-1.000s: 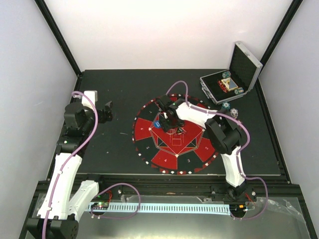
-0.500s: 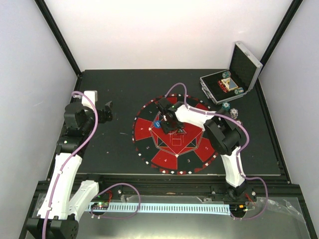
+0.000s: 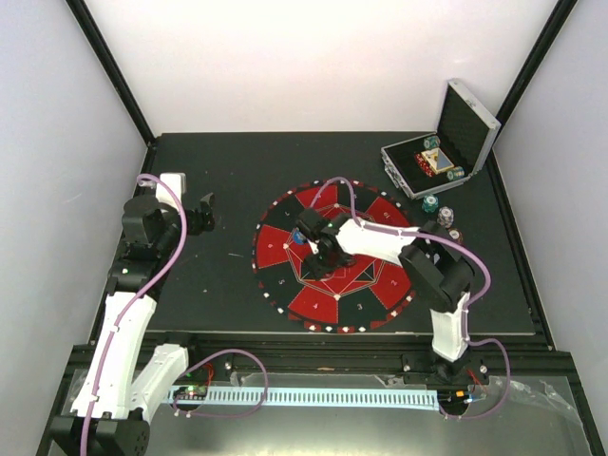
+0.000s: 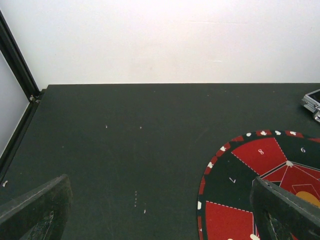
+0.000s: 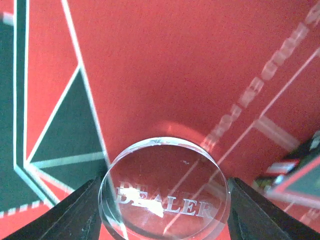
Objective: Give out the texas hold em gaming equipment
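A clear round disc [image 5: 165, 190] engraved DEALER sits between my right gripper's [image 5: 165, 212] fingers, just over the red field of the mat [image 5: 175, 60]. Both fingers [image 5: 80, 215] touch its rim, so the gripper is shut on it. From above, the right gripper [image 3: 318, 249] is low over the mat's centre-left, with a blue marker disc [image 3: 297, 239] just to its left. A teal chip [image 3: 430, 202] and white-grey chips [image 3: 446, 219] lie on the table near the case. My left gripper [image 3: 202, 214] hangs open over bare table at the left, holding nothing [image 4: 160, 215].
The open silver case [image 3: 446, 152] with more chips and cards stands at the back right. The round red-and-black mat [image 3: 285, 271] covers the table's middle, and its left edge [image 4: 235, 175] shows in the left wrist view. Walls close in on three sides.
My right gripper has moved toward the near side over the mat's centre and its fingers have closed in. The left arm has not moved.
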You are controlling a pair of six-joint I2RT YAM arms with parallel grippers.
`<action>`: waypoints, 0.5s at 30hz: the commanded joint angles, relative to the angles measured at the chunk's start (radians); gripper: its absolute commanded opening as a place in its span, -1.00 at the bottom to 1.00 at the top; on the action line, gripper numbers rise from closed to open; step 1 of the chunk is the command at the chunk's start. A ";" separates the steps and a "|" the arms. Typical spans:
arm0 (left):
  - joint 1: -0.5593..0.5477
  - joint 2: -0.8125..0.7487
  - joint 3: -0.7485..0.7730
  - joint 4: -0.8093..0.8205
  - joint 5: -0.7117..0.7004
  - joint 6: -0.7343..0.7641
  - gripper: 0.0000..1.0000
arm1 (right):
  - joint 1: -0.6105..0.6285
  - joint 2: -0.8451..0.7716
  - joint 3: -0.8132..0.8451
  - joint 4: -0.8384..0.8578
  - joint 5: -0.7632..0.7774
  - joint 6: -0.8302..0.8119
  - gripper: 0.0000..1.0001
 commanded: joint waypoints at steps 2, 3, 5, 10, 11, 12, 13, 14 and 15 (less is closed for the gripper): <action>-0.005 0.004 0.005 -0.002 0.008 0.007 0.98 | 0.028 -0.114 -0.112 -0.025 -0.036 0.055 0.18; -0.006 0.005 0.005 -0.002 0.010 0.007 0.98 | 0.031 -0.133 -0.130 -0.025 -0.034 0.063 0.18; -0.005 0.006 0.005 -0.002 0.011 0.008 0.98 | 0.036 -0.164 -0.168 -0.022 -0.037 0.078 0.19; -0.005 0.006 0.005 -0.002 0.009 0.008 0.98 | 0.045 -0.211 -0.238 -0.006 -0.044 0.105 0.19; -0.006 0.006 0.004 -0.002 0.009 0.008 0.98 | 0.048 -0.212 -0.244 -0.005 -0.044 0.108 0.19; -0.006 0.007 0.005 -0.002 0.010 0.008 0.98 | 0.053 -0.212 -0.248 -0.003 -0.045 0.110 0.19; -0.005 0.007 0.004 -0.002 0.010 0.007 0.98 | 0.060 -0.212 -0.250 -0.003 -0.047 0.113 0.19; -0.006 0.008 0.005 -0.003 0.010 0.007 0.98 | 0.068 -0.212 -0.251 -0.001 -0.051 0.114 0.19; -0.006 0.009 0.005 -0.003 0.011 0.006 0.98 | 0.074 -0.211 -0.251 0.000 -0.052 0.116 0.19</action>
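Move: The clear dealer disc is already pinched in the right fingers. The white-dotted front corner of the mat's central diamond lies about 8 cm back and 5 cm right of that hand, roughly 1 cm below it. From the same hand, the small triangle button is some 5 cm ahead and 6 cm right, and the blue disc 9 cm ahead and 4 cm left. That corner lies about 28 cm right, 12 cm back and 28 cm below the left hand. The clear dealer disc, still pinched by its rim, is drawn low over the mat back towards the robot by about 6 cm and some 4 cm to the right, towards the diamond's front corner. The right hand starts briskly and slows, staying level with the fingers pointing down and keeping their hold. ##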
